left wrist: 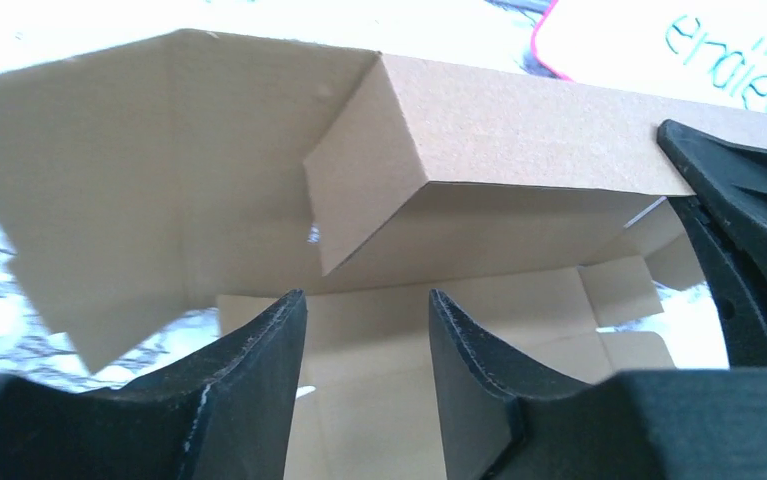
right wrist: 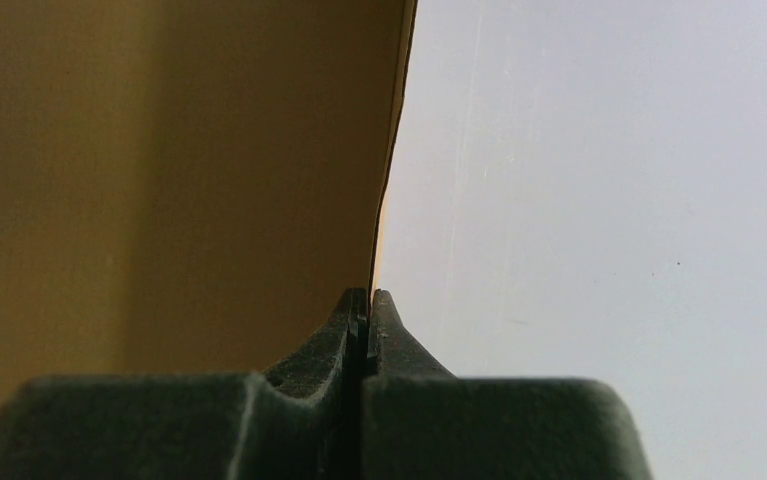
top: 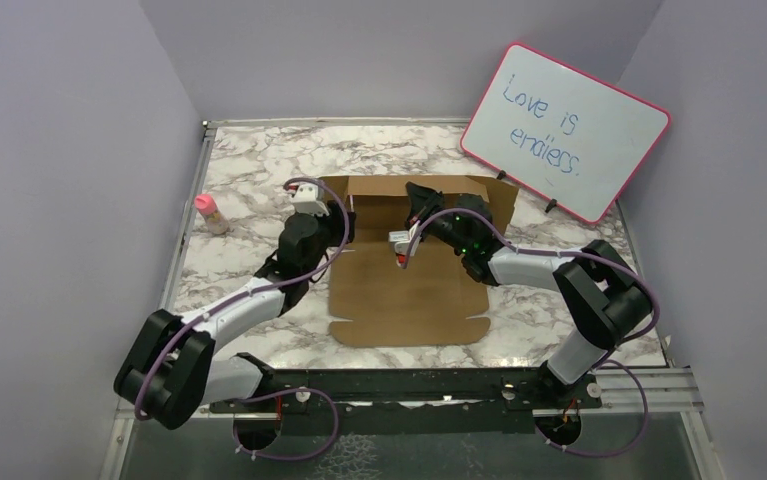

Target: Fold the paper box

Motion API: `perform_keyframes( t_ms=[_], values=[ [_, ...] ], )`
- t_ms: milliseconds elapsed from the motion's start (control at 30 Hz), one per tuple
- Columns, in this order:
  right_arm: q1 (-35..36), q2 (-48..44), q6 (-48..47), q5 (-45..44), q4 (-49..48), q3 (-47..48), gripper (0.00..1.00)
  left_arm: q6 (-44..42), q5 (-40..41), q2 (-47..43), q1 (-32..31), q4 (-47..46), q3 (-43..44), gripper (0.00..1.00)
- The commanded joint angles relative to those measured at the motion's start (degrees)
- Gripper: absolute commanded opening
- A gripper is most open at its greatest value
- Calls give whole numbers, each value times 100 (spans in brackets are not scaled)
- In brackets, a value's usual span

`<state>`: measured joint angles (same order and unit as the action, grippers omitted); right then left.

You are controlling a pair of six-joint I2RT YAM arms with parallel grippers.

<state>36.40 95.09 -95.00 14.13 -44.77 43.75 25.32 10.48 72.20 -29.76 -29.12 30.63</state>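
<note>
The paper box (top: 409,290) is a brown cardboard sheet lying flat mid-table, its far wall (top: 379,188) folded upright. My left gripper (top: 342,213) is at the box's far left corner. In the left wrist view it (left wrist: 364,296) is open, nothing between its fingers, facing the raised wall (left wrist: 519,120) and a side flap (left wrist: 139,180). My right gripper (top: 417,200) reaches to the far wall from inside the box. In the right wrist view it (right wrist: 369,295) is shut on the thin edge of a cardboard panel (right wrist: 159,150).
A pink-framed whiteboard (top: 564,130) with blue writing leans at the back right. A small bottle with a pink cap (top: 209,212) stands on the marble table (top: 259,160) to the left of the box. Grey walls enclose the table on three sides.
</note>
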Motion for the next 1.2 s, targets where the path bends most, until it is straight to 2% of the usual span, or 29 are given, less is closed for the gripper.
perform_keyframes(
  t_ms=[0,167,400,600,800,933,1100,1167],
  values=[
    [51,-44,-42,-196,500,-61,1,-691,819,-558,5,-49,-338,52],
    [51,-48,-45,-239,653,-15,1,-1163,1487,-735,29,-73,-391,55],
    [52,40,-45,-349,828,142,1,-1062,1089,-526,443,-175,-116,57],
    [51,109,69,-308,1061,372,1,-350,-225,-417,1747,-617,-76,61],
    [56,83,78,-218,1050,398,1,-770,-1755,-567,2523,-1629,-410,66],
    [52,52,86,-259,1049,380,1,-888,-2828,-194,2852,-2269,-652,73],
    [53,27,114,-272,1056,354,1,-1111,-4022,557,3163,-2437,-426,76],
    [54,5,131,-280,1061,346,1,-1211,-4217,736,3220,-2439,-363,76]
  ],
)
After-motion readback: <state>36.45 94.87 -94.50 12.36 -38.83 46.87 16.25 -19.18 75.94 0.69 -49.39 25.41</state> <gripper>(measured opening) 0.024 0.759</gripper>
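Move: The paper box's raised left side flap has its middle roughly 4 cm ahead of the left hand, 4 cm to its left and 5 cm below. The top strip of the far wall lies about 5 cm ahead and 15 cm right, level with that hand; the pink-capped bottle is some 28 cm left, straight across and 11 cm lower. From the right hand, pinching that wall, the flap is about 17 cm left, 1 cm back and 9 cm below. Left hand sweeps about 12 cm left and 4 forward past the left flap, opening wider; right keeps pinching. ##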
